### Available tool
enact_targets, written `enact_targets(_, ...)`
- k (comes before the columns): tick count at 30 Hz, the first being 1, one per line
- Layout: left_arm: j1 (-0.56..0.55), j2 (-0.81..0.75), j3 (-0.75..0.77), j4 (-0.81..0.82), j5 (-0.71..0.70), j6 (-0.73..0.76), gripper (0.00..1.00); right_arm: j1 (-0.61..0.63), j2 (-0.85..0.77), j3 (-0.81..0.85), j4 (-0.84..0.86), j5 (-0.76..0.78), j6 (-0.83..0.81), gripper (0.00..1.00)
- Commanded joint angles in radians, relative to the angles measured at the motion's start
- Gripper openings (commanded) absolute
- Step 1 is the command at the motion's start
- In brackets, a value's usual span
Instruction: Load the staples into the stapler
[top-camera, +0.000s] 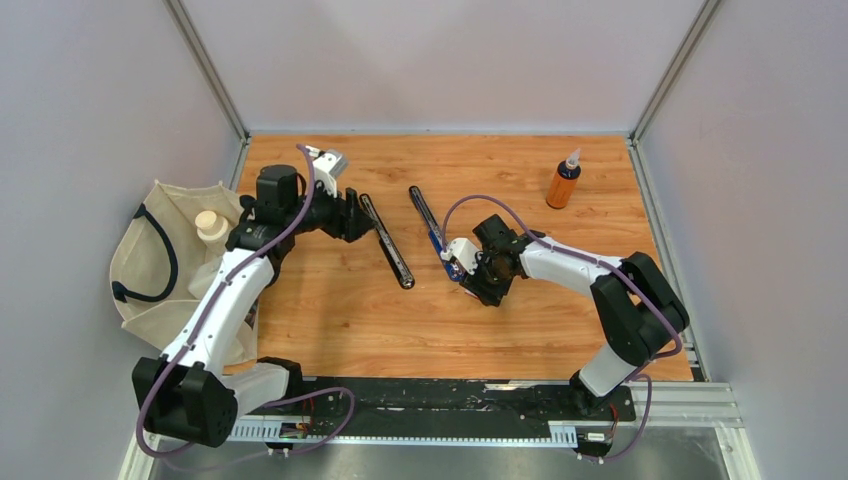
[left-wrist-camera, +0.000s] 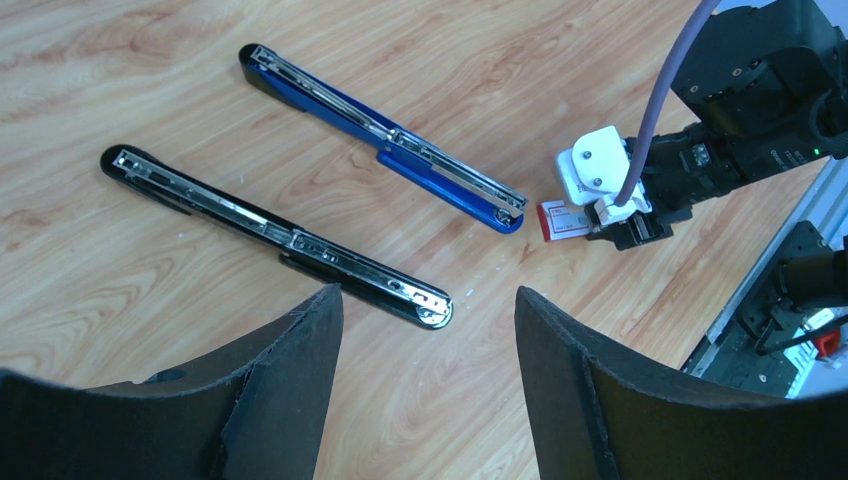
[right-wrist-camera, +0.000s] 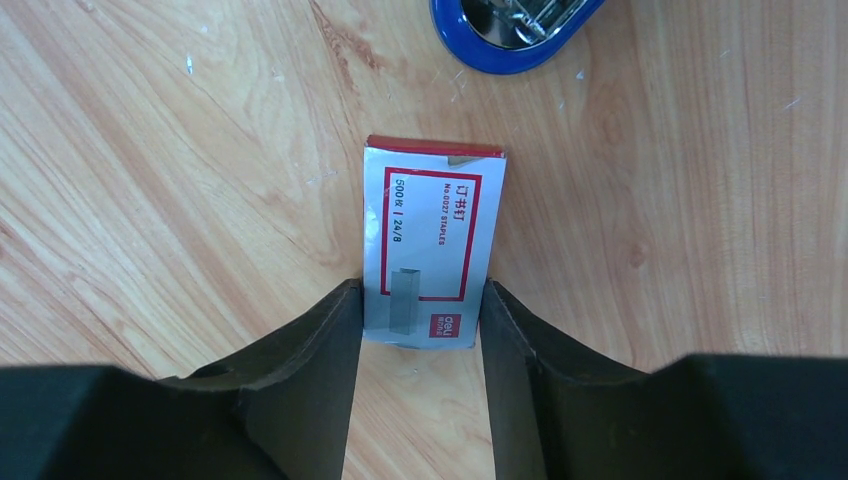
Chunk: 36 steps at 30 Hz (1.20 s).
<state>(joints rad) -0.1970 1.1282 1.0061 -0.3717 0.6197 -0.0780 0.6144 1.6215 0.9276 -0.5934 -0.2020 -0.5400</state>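
Observation:
Two staplers lie opened out flat on the wooden table, a black one (top-camera: 388, 243) (left-wrist-camera: 280, 237) and a blue one (top-camera: 428, 222) (left-wrist-camera: 385, 140). The staples box (right-wrist-camera: 435, 230) (left-wrist-camera: 560, 220), white with a red-framed label, lies flat just past the blue stapler's front end (right-wrist-camera: 510, 35). My right gripper (right-wrist-camera: 422, 300) (top-camera: 462, 270) is down over the box, and its two fingers press against the sides of the box's near end. My left gripper (left-wrist-camera: 428, 300) (top-camera: 362, 225) hovers open beside the black stapler and holds nothing. No loose staple strip shows.
An orange bottle (top-camera: 563, 182) stands at the back right. A beige cloth bag (top-camera: 160, 260) holding a bottle with a round cream lid (top-camera: 210, 222) lies off the table's left edge. Grey walls close in three sides, and a metal rail (top-camera: 450, 400) runs along the near edge.

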Motion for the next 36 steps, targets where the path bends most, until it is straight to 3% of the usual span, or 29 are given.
enact_targets(1, -0.005, 0.028, -0.009, 0.042, 0.026, -0.029, 0.72, 0.004, -0.018, -0.004, 0.014, -0.01, -0.023, 0.48)
enact_targets(24, -0.016, 0.1, -0.057, 0.123, 0.107, -0.132, 0.72, 0.004, -0.212, -0.035, 0.027, -0.071, -0.028, 0.45)
enact_targets(29, -0.061, 0.142, -0.046, 0.14, 0.155, -0.17, 0.72, 0.018, -0.336, -0.058, 0.075, -0.044, -0.031, 0.45)
enact_targets(36, -0.166, 0.281, 0.068, 0.034, 0.205, -0.131, 0.71, 0.031, -0.46, -0.067, 0.083, -0.028, -0.046, 0.45)
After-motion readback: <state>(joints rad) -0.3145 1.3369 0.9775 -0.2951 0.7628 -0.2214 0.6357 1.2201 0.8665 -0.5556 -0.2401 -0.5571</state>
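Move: The staple box lies flat between the right fingers, its middle only about 1 cm ahead and 1 cm to the left of that hand. The blue stapler's middle is about 13 cm ahead and 11 cm left of the right hand, the black stapler's some 12 cm ahead and 22 cm left. From the empty left hand the box is roughly 21 cm to the right, 6 cm back and 23 cm below; the black stapler sits nearly under that hand, about 4 cm ahead. The right hand keeps its pinch on the end of the staple box away from the blue stapler and, after holding nearly still for the first half, lifts it about 10 cm with growing speed, the fingers swinging forward and left by some 20 degrees. The open left hand sinks over the black stapler, then sweeps right towards the rising box, about 6 cm right and 5 cm down in all, coming slightly back as its fingers turn clockwise and dip. ##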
